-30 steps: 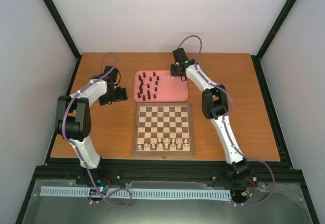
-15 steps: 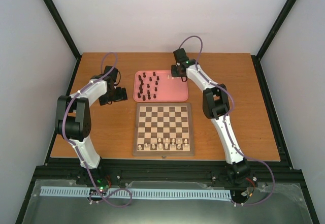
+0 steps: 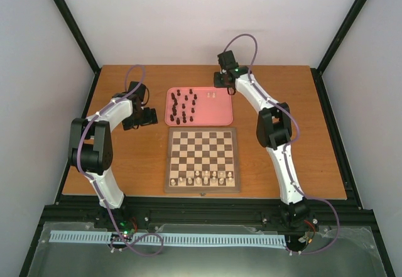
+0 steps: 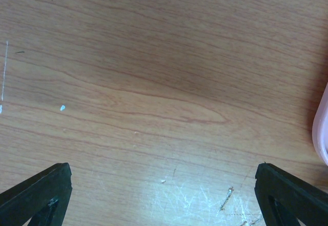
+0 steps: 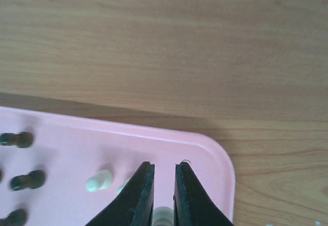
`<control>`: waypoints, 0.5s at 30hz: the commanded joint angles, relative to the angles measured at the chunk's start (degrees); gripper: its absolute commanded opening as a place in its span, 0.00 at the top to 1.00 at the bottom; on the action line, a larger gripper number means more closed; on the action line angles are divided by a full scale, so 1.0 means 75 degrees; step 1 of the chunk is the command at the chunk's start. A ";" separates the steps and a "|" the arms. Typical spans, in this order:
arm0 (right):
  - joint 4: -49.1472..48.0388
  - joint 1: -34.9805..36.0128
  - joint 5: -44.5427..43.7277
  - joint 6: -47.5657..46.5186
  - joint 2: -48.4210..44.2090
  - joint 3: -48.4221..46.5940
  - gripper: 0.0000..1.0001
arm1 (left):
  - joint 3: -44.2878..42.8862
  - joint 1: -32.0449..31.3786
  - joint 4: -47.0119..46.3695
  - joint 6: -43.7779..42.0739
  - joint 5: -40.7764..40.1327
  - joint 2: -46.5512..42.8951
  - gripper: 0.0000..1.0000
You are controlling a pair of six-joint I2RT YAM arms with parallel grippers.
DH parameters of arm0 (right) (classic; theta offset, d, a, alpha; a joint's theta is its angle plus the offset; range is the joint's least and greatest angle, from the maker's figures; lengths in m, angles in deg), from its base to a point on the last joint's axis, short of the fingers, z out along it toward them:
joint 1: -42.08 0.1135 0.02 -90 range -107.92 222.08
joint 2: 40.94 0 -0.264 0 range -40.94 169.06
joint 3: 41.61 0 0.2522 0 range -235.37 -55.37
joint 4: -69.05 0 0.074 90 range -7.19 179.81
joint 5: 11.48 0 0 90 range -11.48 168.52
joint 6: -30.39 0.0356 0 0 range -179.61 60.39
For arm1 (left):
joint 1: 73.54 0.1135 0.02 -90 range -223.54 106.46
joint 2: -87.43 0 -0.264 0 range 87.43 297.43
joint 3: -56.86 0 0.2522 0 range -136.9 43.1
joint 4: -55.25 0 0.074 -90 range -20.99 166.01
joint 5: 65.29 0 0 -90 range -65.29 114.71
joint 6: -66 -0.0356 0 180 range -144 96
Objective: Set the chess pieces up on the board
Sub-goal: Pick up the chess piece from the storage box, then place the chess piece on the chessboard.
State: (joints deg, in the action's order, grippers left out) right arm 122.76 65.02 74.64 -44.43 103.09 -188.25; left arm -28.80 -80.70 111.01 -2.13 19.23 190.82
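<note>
The board [image 3: 202, 130] lies at the table's middle, with a row of cream-white chess pieces [image 3: 202, 178] along its near edge. Behind it, the pink tray [image 3: 220, 115] holds several dark brown pieces [image 3: 182, 107] and two cream ones [image 3: 211, 93]. My right gripper [image 3: 224, 83] hovers over the tray's far right corner. In the right wrist view the right gripper [image 5: 164, 165] is shut on a cream-white piece [image 5: 163, 217], with another cream piece [image 5: 99, 180] standing on the tray [image 5: 205, 154] to the left. My left gripper [image 3: 151, 116] is open over bare wood left of the tray.
The left wrist view shows scratched wooden tabletop between the wide-apart fingers of the left gripper [image 4: 161, 168], with the tray's edge [image 4: 322, 134] at the right. Black frame posts and pale walls surround the table.
The right gripper has finished closing on a cream piece at the tray's far right corner and has risen and drawn back slightly. The left arm has not moved.
</note>
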 commanded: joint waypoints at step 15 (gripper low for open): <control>-0.1008 0.2102 0.0536 0.0395 -0.5059 0.5838 0.89 | -0.0453 -0.0033 0.0045 -0.0090 -0.0108 -0.0185 0.00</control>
State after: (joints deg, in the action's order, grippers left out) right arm 119.11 77.00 77.53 -43.86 70.79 -151.53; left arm -30.42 -80.70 111.22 -2.15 18.84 190.82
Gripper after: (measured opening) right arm 0.111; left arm 0.997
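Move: My right hand already holds a white chess piece. I'm taking it to the empty square left of the placed white pawns, some 36 cm back, 13 cm left and 6 cm below. The nearest placed pawn stands about 3 cm right of that square, and a back-row piece 3 cm nearer my base. The last two white pieces in the box sit level with my right hand, about 3 and 6 cm left. From my left hand the square lies roughly 16 cm back and 21 cm right. I lift my right hand a further 7 cm or so, mostly first, then sweep it back about 16 cm with a drift of some 6 cm left, quickening across the pink box towards the chessboard. As it travels I swing it about 15 degrees counter-clockwise and keep the white piece pinched. ##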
